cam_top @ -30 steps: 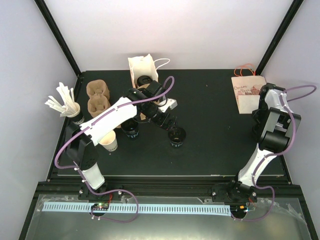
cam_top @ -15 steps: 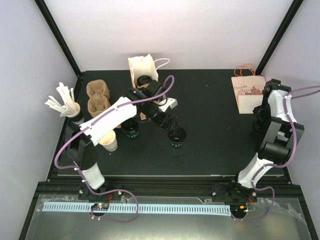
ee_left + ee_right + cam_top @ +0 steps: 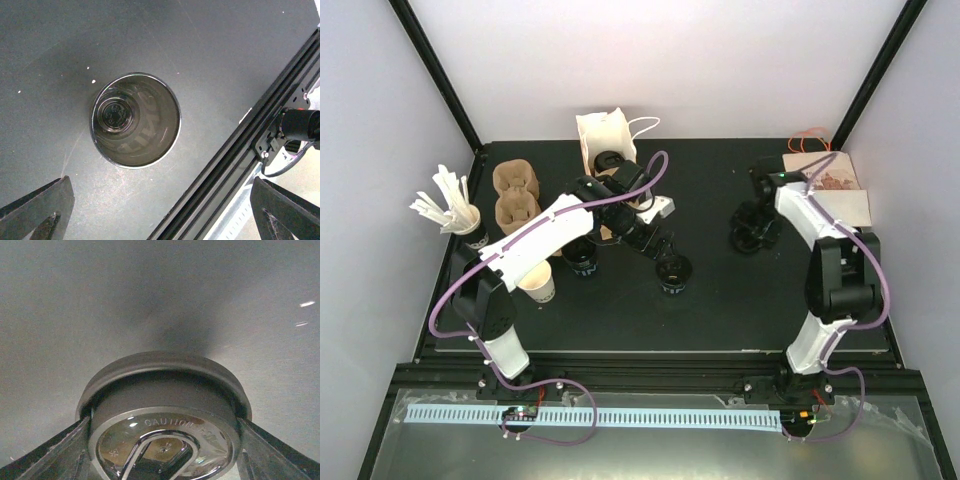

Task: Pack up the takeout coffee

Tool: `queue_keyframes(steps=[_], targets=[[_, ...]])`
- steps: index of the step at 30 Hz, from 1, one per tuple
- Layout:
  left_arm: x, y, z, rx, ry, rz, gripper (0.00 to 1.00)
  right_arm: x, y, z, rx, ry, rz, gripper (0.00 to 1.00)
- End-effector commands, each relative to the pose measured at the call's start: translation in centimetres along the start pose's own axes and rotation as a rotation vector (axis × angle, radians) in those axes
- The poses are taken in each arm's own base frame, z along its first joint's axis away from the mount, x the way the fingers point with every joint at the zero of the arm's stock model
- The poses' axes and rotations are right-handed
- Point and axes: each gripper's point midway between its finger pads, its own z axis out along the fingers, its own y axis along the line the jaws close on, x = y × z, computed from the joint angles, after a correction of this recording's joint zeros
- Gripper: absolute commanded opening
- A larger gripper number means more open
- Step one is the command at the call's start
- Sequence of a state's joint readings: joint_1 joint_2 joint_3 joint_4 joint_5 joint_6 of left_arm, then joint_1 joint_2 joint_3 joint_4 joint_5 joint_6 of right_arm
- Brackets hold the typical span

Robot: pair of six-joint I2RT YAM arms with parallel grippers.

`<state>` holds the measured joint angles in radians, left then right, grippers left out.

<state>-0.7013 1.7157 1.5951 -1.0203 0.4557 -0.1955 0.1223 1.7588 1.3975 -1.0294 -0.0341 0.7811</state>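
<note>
An empty black cup (image 3: 135, 120) stands upright on the dark table, and it also shows in the top view as the black cup (image 3: 672, 273) near the middle. My left gripper (image 3: 658, 250) hangs over it, open. In the left wrist view the left gripper (image 3: 160, 215) has its fingers far apart and nothing between them. My right gripper (image 3: 756, 226) is right of the middle, shut on a black lid (image 3: 162, 405) marked "CAUTION HOT". Both fingers of the right gripper (image 3: 162, 450) press the lid's sides.
A white paper bag (image 3: 605, 140) stands open at the back. Brown cup carriers (image 3: 515, 195) and a cup of white stirrers (image 3: 455, 212) sit at the left. A white paper cup (image 3: 537, 285) and another black cup (image 3: 583, 262) stand near the left arm. A flat brown bag (image 3: 828, 185) lies at the back right.
My right arm has swung from the table's right edge leftward and forward over the table, carrying the lid. The left arm and the cup below it have not moved.
</note>
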Motion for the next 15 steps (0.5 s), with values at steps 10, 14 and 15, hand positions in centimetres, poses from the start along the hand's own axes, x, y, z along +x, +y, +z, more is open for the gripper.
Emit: queue_keyframes(steps=[10,14,15], targets=[[0.4,0.3,-1.6,-0.035,-0.044,0.002,0.99,4.8,3.0,7.2,-0.008,0.152,-0.24,1.0],[0.5,0.5,-1.9,-0.043,-0.049,0.01,0.99,4.2,3.3,5.6,-0.015,0.097,-0.318,1.0],[0.5,0.6,-2.0,-0.045,-0.049,0.011,0.99,4.2,3.3,5.2,-0.013,0.086,-0.341,1.0]])
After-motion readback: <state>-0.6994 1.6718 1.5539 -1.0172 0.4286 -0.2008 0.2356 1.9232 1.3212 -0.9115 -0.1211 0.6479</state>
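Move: The right hand holds the black lid about 9 cm above its landing spot on open table, some 5 cm to its left and 1 cm back. The dark cup stands roughly 18 cm left and 6 cm back from this hand; the small paper bag lies about 19 cm right and 17 cm farther out. From the left hand, the landing spot is about 18 cm right, 7 cm ahead and 18 cm below. The right hand sets the lid down on the table and lets go: it sinks about 7 cm while easing some 5 cm left towards the cup and a little back, turning roughly 15 degrees counter-clockwise. Once down, the fingers open wide around the lid and the hand stays low over it. ##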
